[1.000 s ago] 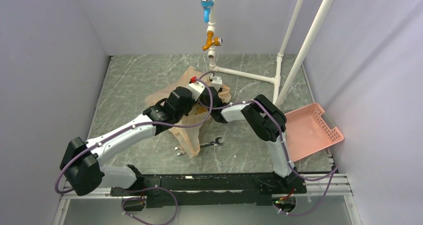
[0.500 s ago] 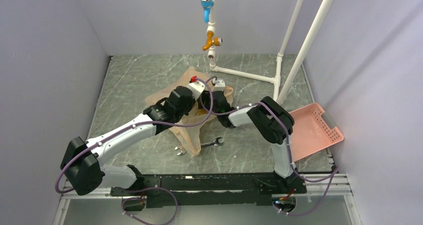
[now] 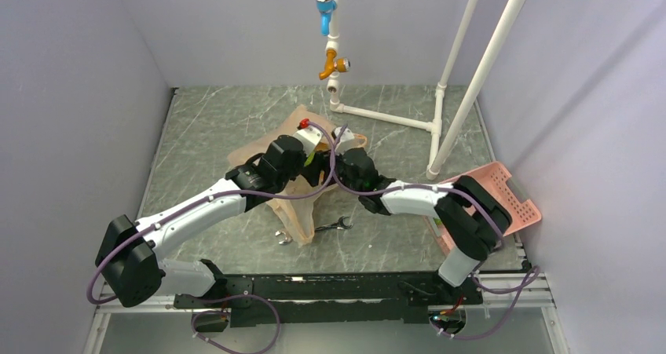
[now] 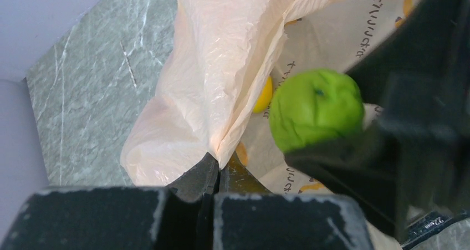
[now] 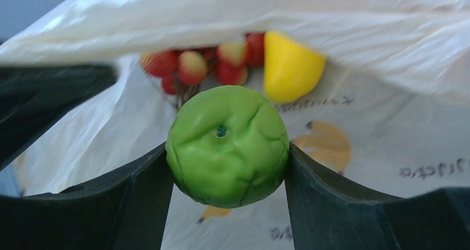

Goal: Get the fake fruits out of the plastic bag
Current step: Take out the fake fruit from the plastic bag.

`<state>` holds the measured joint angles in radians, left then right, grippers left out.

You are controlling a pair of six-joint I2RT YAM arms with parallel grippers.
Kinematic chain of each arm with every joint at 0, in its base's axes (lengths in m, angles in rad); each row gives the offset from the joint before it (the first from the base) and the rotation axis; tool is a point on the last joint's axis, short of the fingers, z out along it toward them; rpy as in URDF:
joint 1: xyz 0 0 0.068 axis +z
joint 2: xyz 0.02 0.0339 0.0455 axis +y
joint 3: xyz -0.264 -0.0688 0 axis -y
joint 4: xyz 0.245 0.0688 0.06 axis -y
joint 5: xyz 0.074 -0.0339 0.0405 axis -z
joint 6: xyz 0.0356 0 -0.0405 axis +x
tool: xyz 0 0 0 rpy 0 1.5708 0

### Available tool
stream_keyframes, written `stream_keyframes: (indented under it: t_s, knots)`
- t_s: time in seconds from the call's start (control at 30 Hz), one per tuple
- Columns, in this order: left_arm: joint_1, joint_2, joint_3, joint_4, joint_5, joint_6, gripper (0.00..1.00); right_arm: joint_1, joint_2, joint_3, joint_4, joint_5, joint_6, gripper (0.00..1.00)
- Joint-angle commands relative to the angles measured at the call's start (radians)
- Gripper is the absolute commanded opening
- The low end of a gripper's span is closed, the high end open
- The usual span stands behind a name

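The peach plastic bag (image 3: pixel 297 206) lies mid-table, its mouth held up. My left gripper (image 3: pixel 312 148) is shut on the bag's upper edge (image 4: pixel 233 95), with the film pinched between the jaws (image 4: pixel 220 167). My right gripper (image 5: pixel 227 150) is inside the bag's mouth (image 3: pixel 334 162), shut on a round green fruit (image 5: pixel 227 144), which also shows in the left wrist view (image 4: pixel 316 108). Deeper in the bag lie a yellow fruit (image 5: pixel 291 67) and a bunch of red-and-yellow lychee-like fruits (image 5: pixel 194 64). The yellow fruit peeks out in the left wrist view (image 4: pixel 265 95).
A pink slotted basket (image 3: pixel 510 205) sits at the right, partly under my right arm's elbow. A double-ended wrench lies by the bag's near end. A white pipe frame (image 3: pixel 393 118) with taps (image 3: pixel 334 63) stands behind.
My right arm's elbow has swung down and to the right, over the basket, while its gripper stays at the bag's mouth. The left arm has kept its hold.
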<state>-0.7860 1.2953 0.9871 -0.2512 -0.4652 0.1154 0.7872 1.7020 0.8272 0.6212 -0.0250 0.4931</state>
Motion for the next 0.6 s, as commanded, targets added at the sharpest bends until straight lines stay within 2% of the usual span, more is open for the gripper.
stream_keyframes:
  t_s: [0.0, 0.2, 0.3, 0.4, 0.57]
  knots:
    - [-0.001, 0.011, 0.014, 0.04, -0.063, 0.026, 0.0, 0.058, -0.135, -0.027, -0.138, -0.028, 0.016, 0.0]
    - [-0.001, 0.039, -0.003, 0.045, -0.122, 0.045, 0.0, 0.132, -0.323, -0.097, -0.294, -0.029, 0.045, 0.0]
    - [0.0, 0.037, -0.016, 0.055, -0.127, 0.055, 0.0, 0.168, -0.47, -0.163, -0.366, -0.011, 0.043, 0.0]
    - [0.0, 0.036, -0.026, 0.081, -0.124, 0.064, 0.0, 0.177, -0.643, -0.2, -0.513, 0.019, 0.025, 0.0]
    - [0.029, -0.005, -0.027, 0.067, -0.054, 0.005, 0.0, 0.174, -0.936, -0.25, -0.731, 0.239, 0.008, 0.0]
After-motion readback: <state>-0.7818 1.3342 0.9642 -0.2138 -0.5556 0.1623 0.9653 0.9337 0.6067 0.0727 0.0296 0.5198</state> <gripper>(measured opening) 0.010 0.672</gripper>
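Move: Off to the right hand's right lies its goal for the green fruit it already holds, the pink basket, about 48 cm right, 13 cm back and 9 cm lower; the basket's green fruit sits some 38 cm right and 13 cm back. The yellow fruit still in the bag is roughly 12 cm ahead, 4 cm left; the wrench 19 cm back, 3 cm right. From the left hand, the basket is around 56 cm right, 12 cm back and 16 cm below. Drawing the held green fruit back out through the bag's mouth, the right hand goes about 14 cm back, at first nearly straight and level, then swings right and climbs, ending some 7 cm right and 8 cm higher, on its way to the basket, grip unchanged. The left hand keeps the bag's rim pinched and eases a centimetre or two left, sinking slightly. ##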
